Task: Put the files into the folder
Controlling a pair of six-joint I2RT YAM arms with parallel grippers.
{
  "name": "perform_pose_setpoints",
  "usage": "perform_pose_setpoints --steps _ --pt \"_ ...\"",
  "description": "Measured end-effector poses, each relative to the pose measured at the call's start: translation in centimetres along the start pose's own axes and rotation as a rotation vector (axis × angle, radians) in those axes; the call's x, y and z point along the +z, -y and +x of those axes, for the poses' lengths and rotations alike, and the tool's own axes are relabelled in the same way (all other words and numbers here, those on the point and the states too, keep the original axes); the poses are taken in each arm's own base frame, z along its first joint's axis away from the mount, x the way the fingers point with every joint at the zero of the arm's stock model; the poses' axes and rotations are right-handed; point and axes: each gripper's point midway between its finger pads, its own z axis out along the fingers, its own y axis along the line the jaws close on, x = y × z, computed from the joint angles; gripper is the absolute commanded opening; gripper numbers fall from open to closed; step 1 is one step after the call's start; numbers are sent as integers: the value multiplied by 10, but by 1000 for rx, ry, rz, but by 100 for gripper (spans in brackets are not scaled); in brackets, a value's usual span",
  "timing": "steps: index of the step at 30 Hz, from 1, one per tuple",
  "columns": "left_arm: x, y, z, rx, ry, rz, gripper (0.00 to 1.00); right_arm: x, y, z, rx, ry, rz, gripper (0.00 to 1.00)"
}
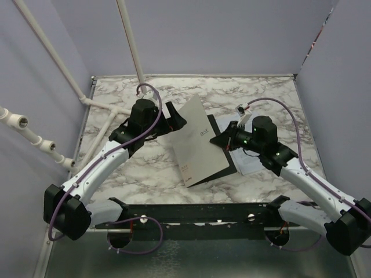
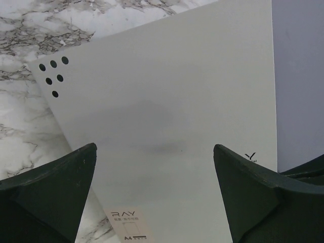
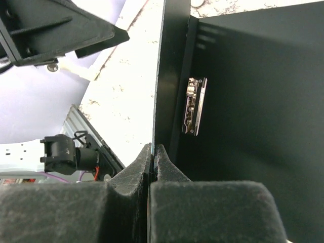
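Note:
The folder stands half open at the table's middle. Its grey cover point(image 1: 197, 142) is raised and tilted, and its black inside point(image 1: 230, 167) lies flat beneath. My right gripper point(image 1: 217, 141) is shut on the cover's free edge point(image 3: 169, 76) and holds it up. The right wrist view shows the fingertips pinching it point(image 3: 153, 147) and the silver clip point(image 3: 195, 106) on the black inside. My left gripper point(image 1: 174, 119) is open and empty, facing the cover's grey outside point(image 2: 167, 101) with its reddish label point(image 2: 129, 225). The files point(image 1: 248, 167) show as a white sheet edge under my right arm.
White pipes point(image 1: 35, 136) run along the left wall and over the table's far left. Purple walls close in the table on three sides. A black rail point(image 1: 197, 214) holding the arm bases crosses the near edge.

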Motion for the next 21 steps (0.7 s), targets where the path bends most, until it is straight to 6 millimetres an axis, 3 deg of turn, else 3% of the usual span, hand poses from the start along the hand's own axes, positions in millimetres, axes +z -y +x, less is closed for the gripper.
perform_pose_setpoints --steps 7,13,21 --pt "-6 27 -25 57 -55 -7 99 4 -16 -9 -61 -32 54 0" --pt "-21 43 -40 86 -66 -10 99 19 -28 0 -109 -83 122 0" --pt "-18 35 -30 91 -144 -54 99 40 -49 2 -208 -104 223 0"
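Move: The right hand already pinches the free edge of the folder's lifted front cover; the spine it swings towards is about 14 cm to its left, 4 cm ahead and 21 cm below. On the table, the folder's black back half centres some 8 cm ahead and 3 cm left of that hand, and the files 12 cm ahead and 16 cm right. The cover's middle lies about 8 cm right, 3 cm back and 11 cm below the open left hand. Keeping its closed-finger hold on the cover's edge, the right hand carries it left about 6 cm, rising a little as well, across towards the spine and the left hand, while the wrist tips the fingertips downward by nearly 20 degrees. The left hand, still wide open and gripping nothing, climbs some 6 cm clear above the cover's outer side, then starts to sink again by a centimetre or two. ##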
